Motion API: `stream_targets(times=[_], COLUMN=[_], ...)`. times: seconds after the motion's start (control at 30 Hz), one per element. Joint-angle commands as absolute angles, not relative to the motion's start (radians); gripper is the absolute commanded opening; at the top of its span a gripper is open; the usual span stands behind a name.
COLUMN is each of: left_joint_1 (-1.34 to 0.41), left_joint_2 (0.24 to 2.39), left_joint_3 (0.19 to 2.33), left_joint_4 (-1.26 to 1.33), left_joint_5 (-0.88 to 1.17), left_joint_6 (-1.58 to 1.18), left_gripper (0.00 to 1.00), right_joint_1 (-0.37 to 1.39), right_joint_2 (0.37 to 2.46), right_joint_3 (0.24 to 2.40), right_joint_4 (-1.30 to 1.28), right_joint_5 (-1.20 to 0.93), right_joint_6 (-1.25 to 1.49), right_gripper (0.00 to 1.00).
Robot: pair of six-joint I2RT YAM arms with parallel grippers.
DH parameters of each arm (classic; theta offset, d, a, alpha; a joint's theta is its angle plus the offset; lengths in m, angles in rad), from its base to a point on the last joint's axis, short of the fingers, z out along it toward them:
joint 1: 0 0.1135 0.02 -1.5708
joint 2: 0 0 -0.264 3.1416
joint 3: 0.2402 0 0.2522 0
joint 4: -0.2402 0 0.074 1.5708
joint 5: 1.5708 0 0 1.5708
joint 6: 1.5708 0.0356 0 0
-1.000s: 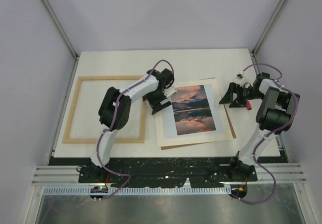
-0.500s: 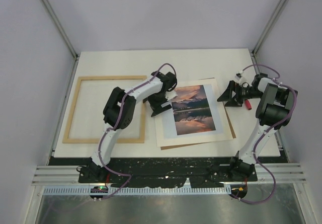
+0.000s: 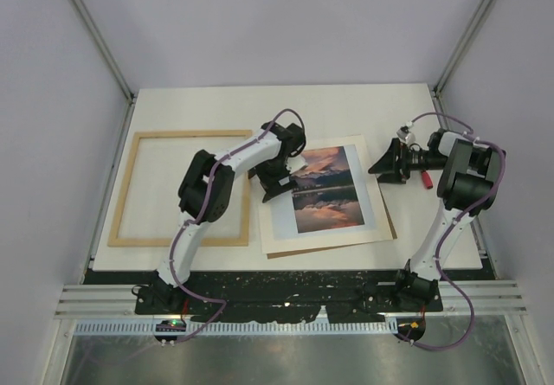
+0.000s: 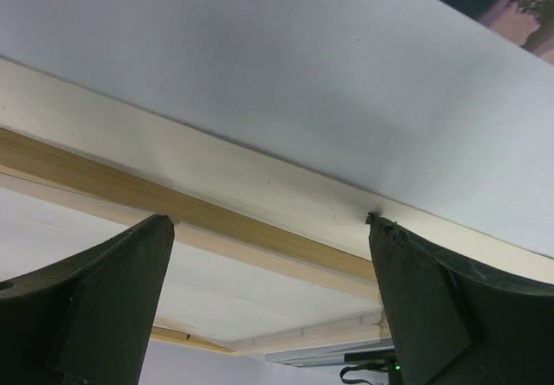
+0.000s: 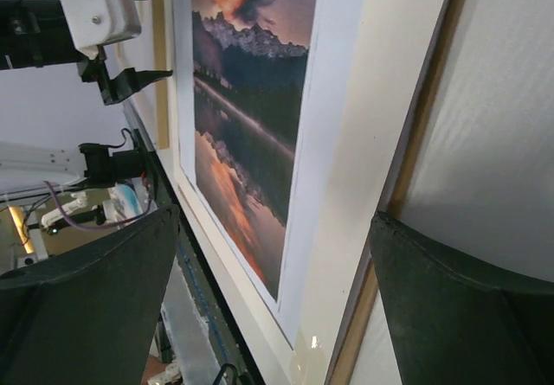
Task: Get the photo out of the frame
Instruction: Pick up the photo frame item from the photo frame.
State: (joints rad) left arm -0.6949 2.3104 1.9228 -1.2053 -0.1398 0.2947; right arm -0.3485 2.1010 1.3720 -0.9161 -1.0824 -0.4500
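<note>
The photo (image 3: 325,188), a white sheet with an orange sunset and dark mountains, lies face up in a cream mat (image 3: 374,222) in the middle of the table. The light-wood frame (image 3: 128,190) lies apart at the left, with only table inside it. My left gripper (image 3: 279,180) stands open at the photo's left edge, low over the table. In the left wrist view the photo (image 4: 303,73) and mat (image 4: 260,177) fill the top, and one fingertip (image 4: 381,229) meets the mat's edge. My right gripper (image 3: 381,165) is open, just off the stack's right edge, holding nothing.
A brown board (image 3: 396,219) shows under the mat along its right and near edges. In the right wrist view the photo (image 5: 251,117), mat (image 5: 381,125) and board edge (image 5: 424,143) run lengthwise. The table's near edge and a metal rail (image 3: 286,303) lie close behind the stack.
The photo, mat and board have slid a little to the left and turned slightly. My left gripper stayed nearly in place; my right gripper moved left toward the stack's right edge.
</note>
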Motion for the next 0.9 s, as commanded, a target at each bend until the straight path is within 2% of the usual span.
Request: stream_targets(times=[0.0,0.4,0.53,0.7,0.77,0.8,0.87], left_joint_1=[-0.713,-0.719,-0.721,-0.721,-0.721,-0.722,-0.721], left_joint_2=[2.330,2.329,2.326,2.327,2.327,2.327,2.329], left_joint_3=[1.944,1.942,1.940,1.939,1.942,1.942,1.945], left_joint_4=[-1.192,-1.190,-1.189,-1.189,-1.190,-1.190,-1.190], left_joint_5=[-0.037,-0.028,-0.026,-0.021,-0.020,-0.017,-0.014], left_joint_6=[0.288,0.287,0.287,0.287,0.285,0.287,0.287], left_gripper=[1.00,1.00,1.00,1.00,1.00,1.00,1.00], right_joint_1=[-0.334,-0.330,-0.324,-0.314,-0.314,-0.313,-0.311], right_joint_2=[2.121,2.201,2.226,2.163,2.158,2.163,2.171], right_joint_3=[1.428,1.537,1.528,1.422,1.411,1.416,1.423], right_joint_4=[-1.046,-1.457,-1.433,-1.114,-1.083,-1.083,-1.083], right_joint_5=[-1.250,-1.434,-1.392,-1.276,-1.281,-1.284,-1.290], right_joint_6=[-0.534,-0.902,-0.866,-0.634,-0.597,-0.586,-0.575], right_gripper=[0.93,0.86,0.80,0.64,0.50,0.38,0.28])
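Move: The cream mat over the photo has its right edge right at the open right fingers, roughly 1 cm to the hand's left and 1 cm below, while its middle lies some 11 cm left, 4 cm back and 3 cm below. A red block lies about 11 cm to the hand's right and 1 cm back. From the left hand, pointing down over the sheet's left border, the photo's middle is roughly 11 cm right and 1 cm ahead, the empty wooden frame 22 cm left and level. The right hand works the mat's right edge up and leftward, rising nearly 5 cm while its fingertips tilt up some 15 degrees, then sinks back most of that height as it eases a little back and closes the fingers well over halfway around the edge, ending about 3 cm farther left. The left hand, fingers still wide open and pointing down low over the left border, shifts about 2 cm right and slightly back towards the photo, sinking barely half a centimetre. ##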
